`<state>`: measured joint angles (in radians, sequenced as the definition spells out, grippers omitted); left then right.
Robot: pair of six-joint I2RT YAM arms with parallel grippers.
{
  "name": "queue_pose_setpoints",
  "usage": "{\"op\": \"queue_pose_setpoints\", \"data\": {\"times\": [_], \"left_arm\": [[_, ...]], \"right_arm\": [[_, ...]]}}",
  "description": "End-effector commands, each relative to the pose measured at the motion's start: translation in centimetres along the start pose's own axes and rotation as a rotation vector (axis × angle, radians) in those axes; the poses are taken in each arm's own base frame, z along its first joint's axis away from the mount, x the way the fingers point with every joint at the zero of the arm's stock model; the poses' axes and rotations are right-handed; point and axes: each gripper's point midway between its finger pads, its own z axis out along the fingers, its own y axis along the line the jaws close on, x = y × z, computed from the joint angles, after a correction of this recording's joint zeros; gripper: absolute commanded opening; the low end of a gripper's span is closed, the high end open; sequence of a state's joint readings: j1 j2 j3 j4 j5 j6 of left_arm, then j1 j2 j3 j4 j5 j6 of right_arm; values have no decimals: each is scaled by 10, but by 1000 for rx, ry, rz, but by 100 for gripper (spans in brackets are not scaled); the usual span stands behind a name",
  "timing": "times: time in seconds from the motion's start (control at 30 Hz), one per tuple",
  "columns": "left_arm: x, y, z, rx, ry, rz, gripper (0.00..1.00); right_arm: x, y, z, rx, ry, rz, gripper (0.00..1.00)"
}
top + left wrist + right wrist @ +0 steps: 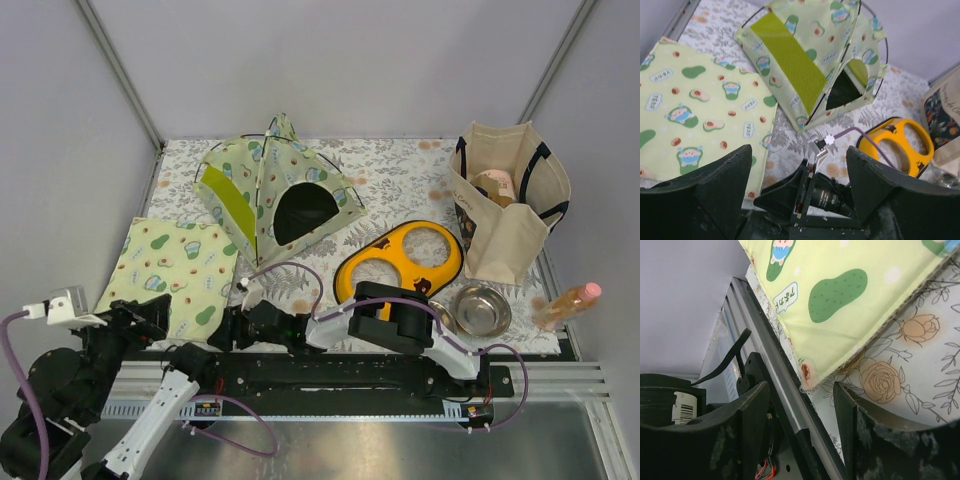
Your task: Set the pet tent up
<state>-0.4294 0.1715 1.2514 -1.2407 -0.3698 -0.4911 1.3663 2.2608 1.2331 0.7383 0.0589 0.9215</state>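
Observation:
The pet tent (275,190) stands upright at the back left of the table, its dark doorway facing the front; it also fills the top of the left wrist view (810,65). The flat avocado-print mat (175,265) lies in front of it to the left. My right gripper (222,330) reaches left along the near edge. In its wrist view it (800,415) is open and holds nothing, with the mat's near corner (807,375) just beyond its tips. My left gripper (150,322) hovers at the mat's near edge, open (800,170) and empty, looking onto the right wrist.
An orange two-hole feeder (400,258) lies right of the tent, with a steel bowl (482,310) beside it. A canvas tote bag (505,200) stands at the back right. A bottle (568,303) stands at the right edge. A metal rail (775,380) borders the floral tablecloth (900,370).

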Motion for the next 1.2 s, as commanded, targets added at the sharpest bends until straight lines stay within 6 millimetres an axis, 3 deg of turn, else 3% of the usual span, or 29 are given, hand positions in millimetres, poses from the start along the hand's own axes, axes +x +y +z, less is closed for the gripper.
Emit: {"op": "queue_pose_setpoints", "data": {"times": [0.0,0.13,0.3,0.47,0.57,0.73,0.87,1.17], "left_arm": [[26,3,7,-11,83,-5,79],[32,3,10,-16,94,-21,79],[33,4,10,-24,104,-28,79],[36,3,14,-34,120,-31,79],[35,3,14,-34,120,-31,79],[18,-2,7,-16,84,-18,79],[7,-7,6,1,67,1,80],[21,-23,31,58,96,14,80]], "right_arm": [[-7,-14,10,15,-42,-98,64],[-10,-23,17,27,-21,-141,61],[-10,-31,26,48,-9,-183,48],[-13,-39,28,72,-14,-164,24],[-22,-35,24,59,-27,-152,0],[-49,-11,-4,3,-61,-189,0],[-68,12,-30,-29,-4,-322,0],[-122,32,-72,24,36,-536,0]]}}
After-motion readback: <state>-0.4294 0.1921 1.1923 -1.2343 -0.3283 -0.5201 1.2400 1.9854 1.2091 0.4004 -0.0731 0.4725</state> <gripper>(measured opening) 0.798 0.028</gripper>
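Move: From the right gripper, open and reaching left just above the table, the mat's near right corner lies about 3 cm ahead, 2 cm to its left and 2 cm below. The mat's middle is some 15 cm ahead and 11 cm left. The pet tent stands roughly 30 cm ahead and 14 cm to the right, rising above the hand. From the empty left gripper, that corner is about 6 cm ahead, 3 cm right and 30 cm down. Ease the right gripper about 3 cm forward, a little left and down over the mat's near right corner, and shut the fingers to pinch it. Keeping hold, draw it roughly 6 cm right towards the tent, a little forward, then lift some 7 cm as the wrist rolls. Keep the left gripper open and empty; dip it almost 4 cm, then raise it about halfway back. ##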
